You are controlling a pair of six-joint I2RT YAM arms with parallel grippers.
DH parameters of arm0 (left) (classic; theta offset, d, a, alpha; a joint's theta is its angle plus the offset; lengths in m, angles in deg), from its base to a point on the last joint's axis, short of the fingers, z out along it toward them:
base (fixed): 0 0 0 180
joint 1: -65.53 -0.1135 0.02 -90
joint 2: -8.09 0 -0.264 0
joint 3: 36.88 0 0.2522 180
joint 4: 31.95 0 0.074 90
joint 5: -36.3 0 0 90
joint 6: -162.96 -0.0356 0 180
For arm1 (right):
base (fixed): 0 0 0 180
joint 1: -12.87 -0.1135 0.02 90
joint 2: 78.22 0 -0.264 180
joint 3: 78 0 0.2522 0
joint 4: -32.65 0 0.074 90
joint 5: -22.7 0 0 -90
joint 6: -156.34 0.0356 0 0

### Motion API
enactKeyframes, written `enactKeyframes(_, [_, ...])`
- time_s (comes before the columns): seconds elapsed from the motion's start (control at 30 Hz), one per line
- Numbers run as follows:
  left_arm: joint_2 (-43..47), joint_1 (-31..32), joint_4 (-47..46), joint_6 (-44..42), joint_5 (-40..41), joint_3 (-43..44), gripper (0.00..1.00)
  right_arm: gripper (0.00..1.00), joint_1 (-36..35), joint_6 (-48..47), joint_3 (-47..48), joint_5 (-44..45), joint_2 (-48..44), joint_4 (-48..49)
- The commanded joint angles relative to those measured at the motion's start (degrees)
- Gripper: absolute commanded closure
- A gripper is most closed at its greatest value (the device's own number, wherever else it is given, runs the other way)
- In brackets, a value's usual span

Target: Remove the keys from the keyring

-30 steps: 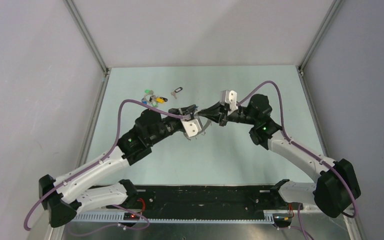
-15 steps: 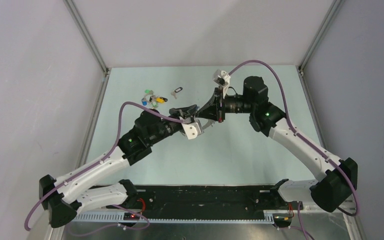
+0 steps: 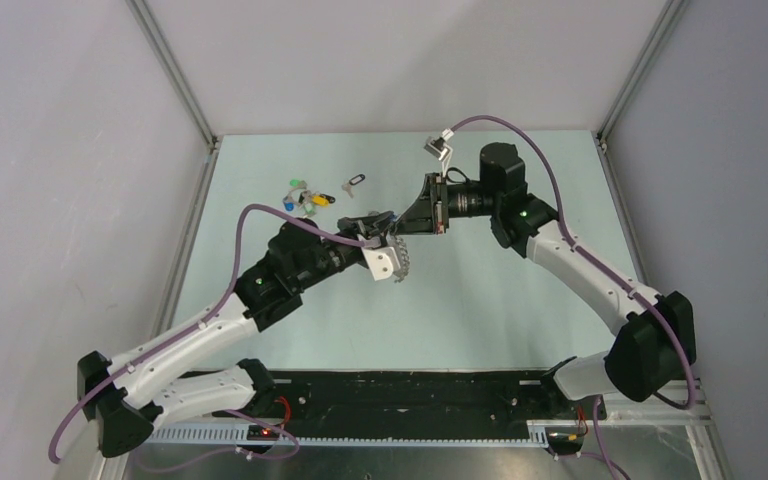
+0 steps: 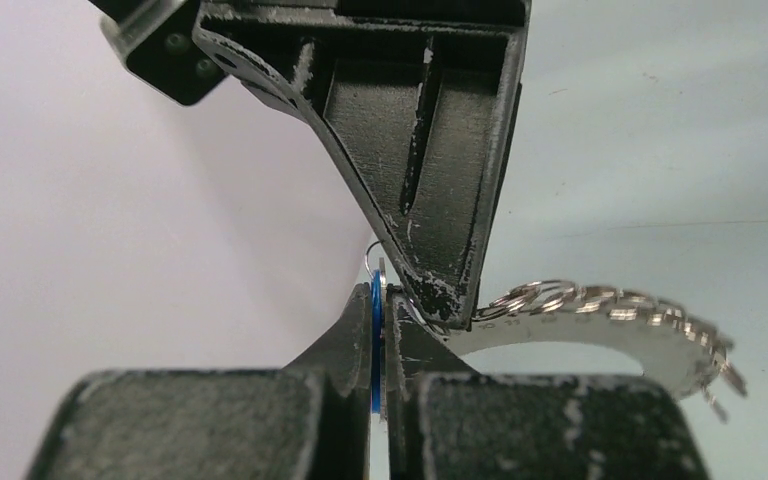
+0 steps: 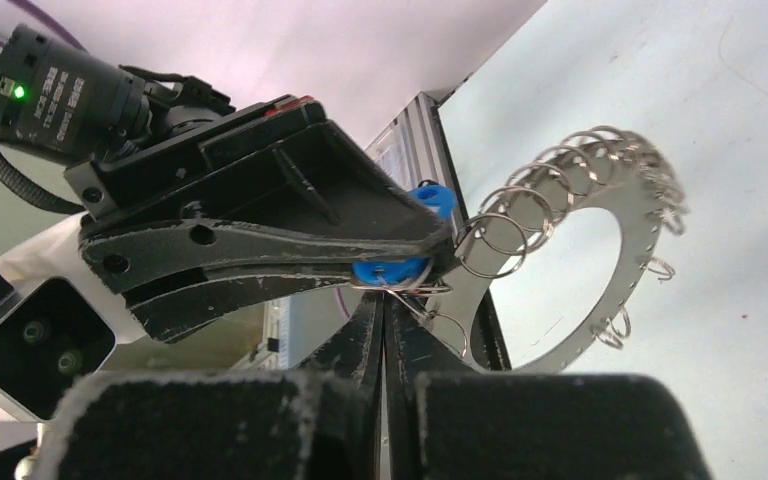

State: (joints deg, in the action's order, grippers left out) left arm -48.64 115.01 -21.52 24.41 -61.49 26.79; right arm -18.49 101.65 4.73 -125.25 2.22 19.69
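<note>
The keyring point(image 3: 401, 264), a flat grey metal hoop, hangs in the air between my two grippers. Several small split rings point(image 5: 520, 215) are strung through holes in the keyring point(image 5: 615, 300). My left gripper point(image 4: 380, 290) is shut on a blue-headed key point(image 4: 375, 330), and the keyring point(image 4: 600, 335) curves away to its right. My right gripper point(image 5: 385, 300) meets it tip to tip, shut on the thin wire ring at that blue key point(image 5: 390, 268). From above, the left gripper point(image 3: 384, 224) and right gripper point(image 3: 401, 222) touch over the table's middle.
A small pile of keys with coloured heads point(image 3: 305, 197) lies on the pale green table at the back left. A single key with a black loop point(image 3: 353, 183) lies next to it. Grey walls and metal frame posts enclose the table.
My right gripper has stayed at the same spot but its wrist has rolled over. The keyring now hangs lower, under the left gripper. Both grippers have stayed shut.
</note>
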Motion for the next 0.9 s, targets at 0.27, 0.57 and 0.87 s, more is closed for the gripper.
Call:
enactKeyframes(0.27, [1.6,0.5,-3.9,-0.2,-2.8,-0.5,1.00,0.62,3.3,-6.4,0.7,-2.1,-4.2,-3.1])
enactKeyframes(0.57, [2.1,0.5,-4.0,-0.2,-3.1,-0.5,1.00,0.61,4.1,-16.4,-1.5,0.5,-8.0,-4.5])
enactKeyframes(0.87, [2.6,0.5,-4.0,-0.1,-3.4,-0.6,1.00,0.62,2.6,-26.8,-4.2,11.6,-10.7,-3.4])
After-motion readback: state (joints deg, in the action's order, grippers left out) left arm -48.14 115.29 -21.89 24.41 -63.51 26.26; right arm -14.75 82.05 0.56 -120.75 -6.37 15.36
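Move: Right hand, its closed fingertips at the small wire loop beside the blue key: the key is about 2 cm ahead and 1 cm left, level with it. The grey keyring hangs some 8 cm below the right hand, roughly 1 cm back and level left-right. The left hand already pinches the blue key right at its own fingertips, with the keyring's middle about 8 cm below and 2 cm back. Right fingers open beside the blue key and withdraw about 3.5 cm right, rolling some 20 degrees; left keeps its pinch. ##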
